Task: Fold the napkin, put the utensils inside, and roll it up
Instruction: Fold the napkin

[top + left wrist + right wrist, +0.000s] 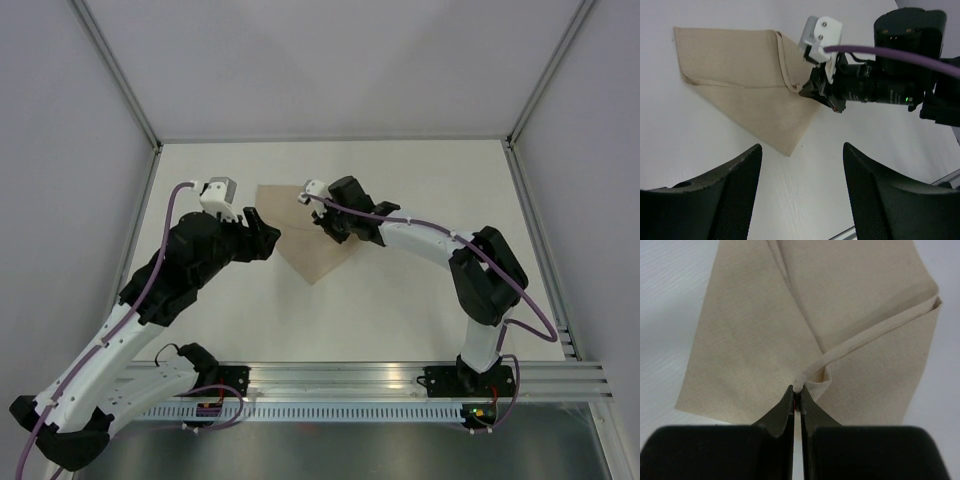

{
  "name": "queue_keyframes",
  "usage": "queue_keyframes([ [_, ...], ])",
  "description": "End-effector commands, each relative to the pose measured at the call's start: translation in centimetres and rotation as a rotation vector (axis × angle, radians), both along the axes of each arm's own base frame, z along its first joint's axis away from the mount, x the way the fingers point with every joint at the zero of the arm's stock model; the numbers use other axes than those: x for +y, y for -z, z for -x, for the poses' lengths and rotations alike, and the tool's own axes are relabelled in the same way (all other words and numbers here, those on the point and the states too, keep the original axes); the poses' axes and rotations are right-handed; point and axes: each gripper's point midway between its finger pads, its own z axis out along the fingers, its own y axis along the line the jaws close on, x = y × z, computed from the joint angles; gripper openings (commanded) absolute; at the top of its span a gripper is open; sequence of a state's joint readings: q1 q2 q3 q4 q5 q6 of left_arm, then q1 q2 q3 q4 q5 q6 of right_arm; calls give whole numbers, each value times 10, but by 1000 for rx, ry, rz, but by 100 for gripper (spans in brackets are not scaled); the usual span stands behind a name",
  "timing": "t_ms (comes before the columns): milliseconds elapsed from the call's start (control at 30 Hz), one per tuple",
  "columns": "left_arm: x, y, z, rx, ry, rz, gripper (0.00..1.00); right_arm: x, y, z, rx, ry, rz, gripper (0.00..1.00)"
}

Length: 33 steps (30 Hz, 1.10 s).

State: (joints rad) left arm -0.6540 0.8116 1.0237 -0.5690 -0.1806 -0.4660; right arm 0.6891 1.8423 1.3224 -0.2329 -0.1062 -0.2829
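Observation:
The beige napkin (296, 236) lies on the white table, partly folded over on itself, with one point towards the near edge. My right gripper (796, 391) is shut on a raised hem of the napkin (755, 330), and the cloth is bunched at its tips. From the left wrist, the same right gripper (807, 93) pinches the right edge of the napkin (745, 80). My left gripper (801, 150) hangs open over bare table just short of the napkin's near point, with nothing between its fingers. In the top view it (270, 238) sits at the napkin's left edge. The utensils are out of view.
Grey enclosure walls (70, 150) stand on three sides of the white table (400, 310). An aluminium rail (400, 378) runs along the near edge by the arm bases. A purple cable (890, 52) loops off the right wrist.

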Motion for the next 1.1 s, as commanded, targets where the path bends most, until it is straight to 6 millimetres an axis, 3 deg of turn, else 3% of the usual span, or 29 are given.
queue_keyframes([
  [0,-3,-8,0,-11,-13,61,71,6,-19,9,-111,-48,38,4],
  [267,0,-4,0,1,-38,78,71,29,6,45,-128,-165,99,3],
  [367,0,-3,0,4,-42,79,71,29,12,46,-138,-158,117,3],
  [567,0,-6,-1,0,-50,92,71,43,2,46,-156,-170,101,3],
  [1067,-3,-1,-2,16,-38,84,71,46,40,71,-105,-242,180,5],
])
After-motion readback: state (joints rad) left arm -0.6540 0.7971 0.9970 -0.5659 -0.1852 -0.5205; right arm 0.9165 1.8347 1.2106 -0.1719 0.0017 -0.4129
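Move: The right hand, holding the napkin's far-right corner, is bound for the near corner, the point where the first fold ends: roughly 11 cm back, 5 cm to its left and 6 cm lower. On the same level, the napkin's far-left corner is about 18 cm ahead and 18 cm left, and the first fold's left end some 4 cm ahead and 16 cm left. From the idle left hand the near corner lies about 4 cm ahead, 6 cm right and 26 cm below. Still pinching the far-right corner, the right hand draws it back some 7 cm and about 5 cm left over the already folded part, towards the near corner, sinking about 3 cm. Most of this comes early; then it slows and creeps on, turning some 15 degrees counter-clockwise with the fingers kept shut. ##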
